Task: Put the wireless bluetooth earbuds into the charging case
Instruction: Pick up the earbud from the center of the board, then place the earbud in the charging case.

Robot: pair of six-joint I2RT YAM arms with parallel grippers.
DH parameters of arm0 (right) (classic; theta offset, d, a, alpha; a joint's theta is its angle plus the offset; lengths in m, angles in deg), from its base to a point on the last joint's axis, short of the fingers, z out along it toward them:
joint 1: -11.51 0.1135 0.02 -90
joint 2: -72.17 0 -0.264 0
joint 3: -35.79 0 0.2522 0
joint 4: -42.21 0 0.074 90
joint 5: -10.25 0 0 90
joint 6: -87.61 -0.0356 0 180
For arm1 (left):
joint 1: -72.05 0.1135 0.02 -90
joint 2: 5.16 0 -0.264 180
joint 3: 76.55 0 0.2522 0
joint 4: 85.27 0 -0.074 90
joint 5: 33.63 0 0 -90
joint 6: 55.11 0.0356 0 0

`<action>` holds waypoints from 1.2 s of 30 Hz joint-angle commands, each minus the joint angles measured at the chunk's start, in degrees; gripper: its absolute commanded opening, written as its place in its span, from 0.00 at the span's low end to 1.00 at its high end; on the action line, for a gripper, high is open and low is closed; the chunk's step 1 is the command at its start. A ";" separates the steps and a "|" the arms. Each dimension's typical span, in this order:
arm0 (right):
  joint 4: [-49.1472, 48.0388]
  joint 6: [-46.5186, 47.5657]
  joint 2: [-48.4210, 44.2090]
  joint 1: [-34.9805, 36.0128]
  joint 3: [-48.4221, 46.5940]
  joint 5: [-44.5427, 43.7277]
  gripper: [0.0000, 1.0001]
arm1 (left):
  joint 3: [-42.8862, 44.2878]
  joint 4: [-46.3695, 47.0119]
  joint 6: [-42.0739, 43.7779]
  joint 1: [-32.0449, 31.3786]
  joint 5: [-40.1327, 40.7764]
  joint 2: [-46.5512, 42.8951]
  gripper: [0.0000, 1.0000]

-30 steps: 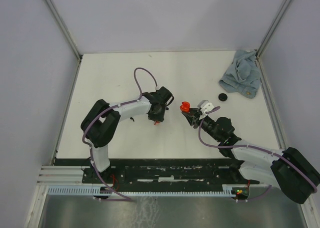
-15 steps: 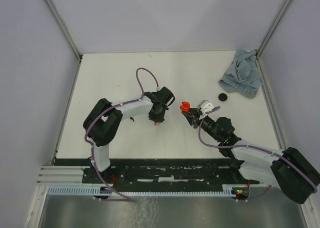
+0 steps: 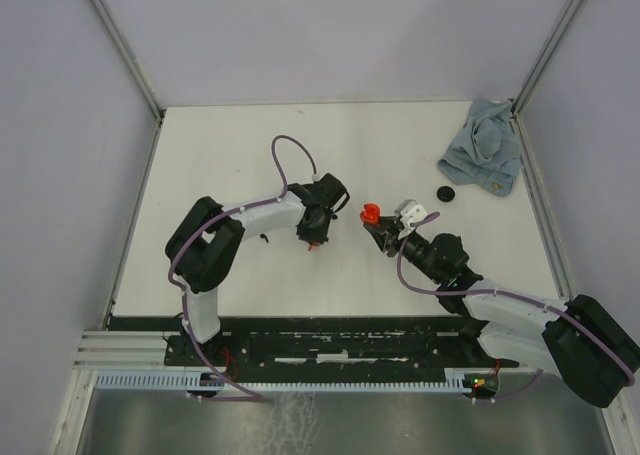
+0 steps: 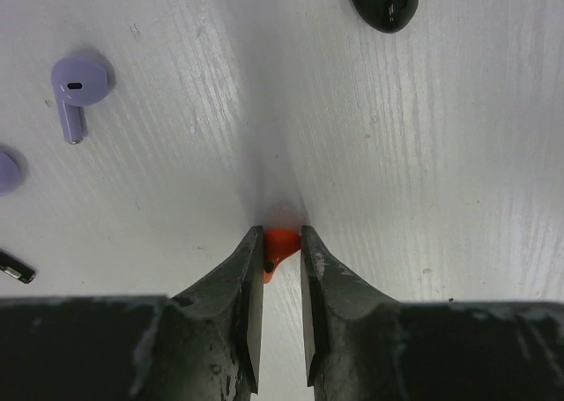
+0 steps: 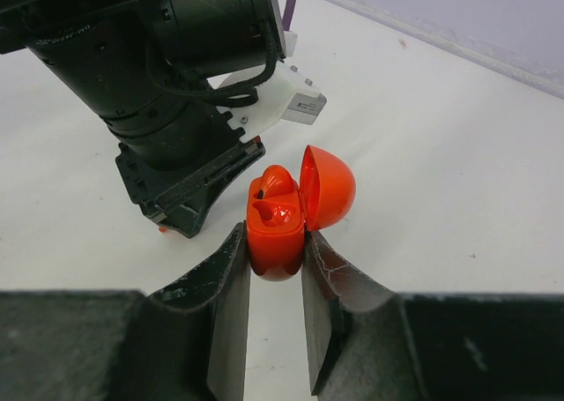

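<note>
My left gripper [image 4: 282, 233] points down at the table [image 4: 423, 154], shut on a red earbud [image 4: 280, 245] that lies on the surface between its fingertips. A lilac earbud [image 4: 77, 88] lies to the far left of it, and a black earbud [image 4: 383, 0] lies further off to the right. My right gripper [image 5: 275, 239] is shut on the red charging case [image 5: 278, 229], holding it above the table with its lid [image 5: 328, 188] open. One red earbud [image 5: 275, 182] sits in the case. From above, the case [image 3: 369, 213] hangs just right of the left gripper [image 3: 315, 239].
A crumpled blue cloth [image 3: 485, 155] lies at the back right corner, with a small black disc [image 3: 446, 193] just in front of it. Part of another lilac piece [image 4: 7, 170] and a dark stem [image 4: 16, 267] show at the left edge of the left wrist view.
The left jaws have closed in on the red earbud. Both arms have stayed almost where they were, and the right gripper holds the case as before.
</note>
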 commanded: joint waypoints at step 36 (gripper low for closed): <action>-5.77 -0.54 1.83 0.21 -1.46 3.02 0.02 | -15.02 39.95 0.93 -11.14 2.93 -35.64 0.19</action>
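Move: About 12 cm to the left hand's right, nearly level with it front to back (perhaps 1 cm farther out) and some 15 cm above it, is the open red case, sitting at the right hand's fingertips about 1 cm forward and left. The left fingers already hold the red earbud at the board. From that hand, the nearest black earbud lies about 7 cm ahead and 5 cm right, the nearer lilac earbud about 6 cm ahead and 4 cm left. Lifting the pinched red earbud off the board, the left hand rises about 22 cm, first almost straight up, then also drifting some 7 cm right towards the red case, ending above its level. On the way its fingers swing from pointing down to aiming out forward and right, roughly 50 degrees, keeping their grip. The right hand holds the case nearly still. ##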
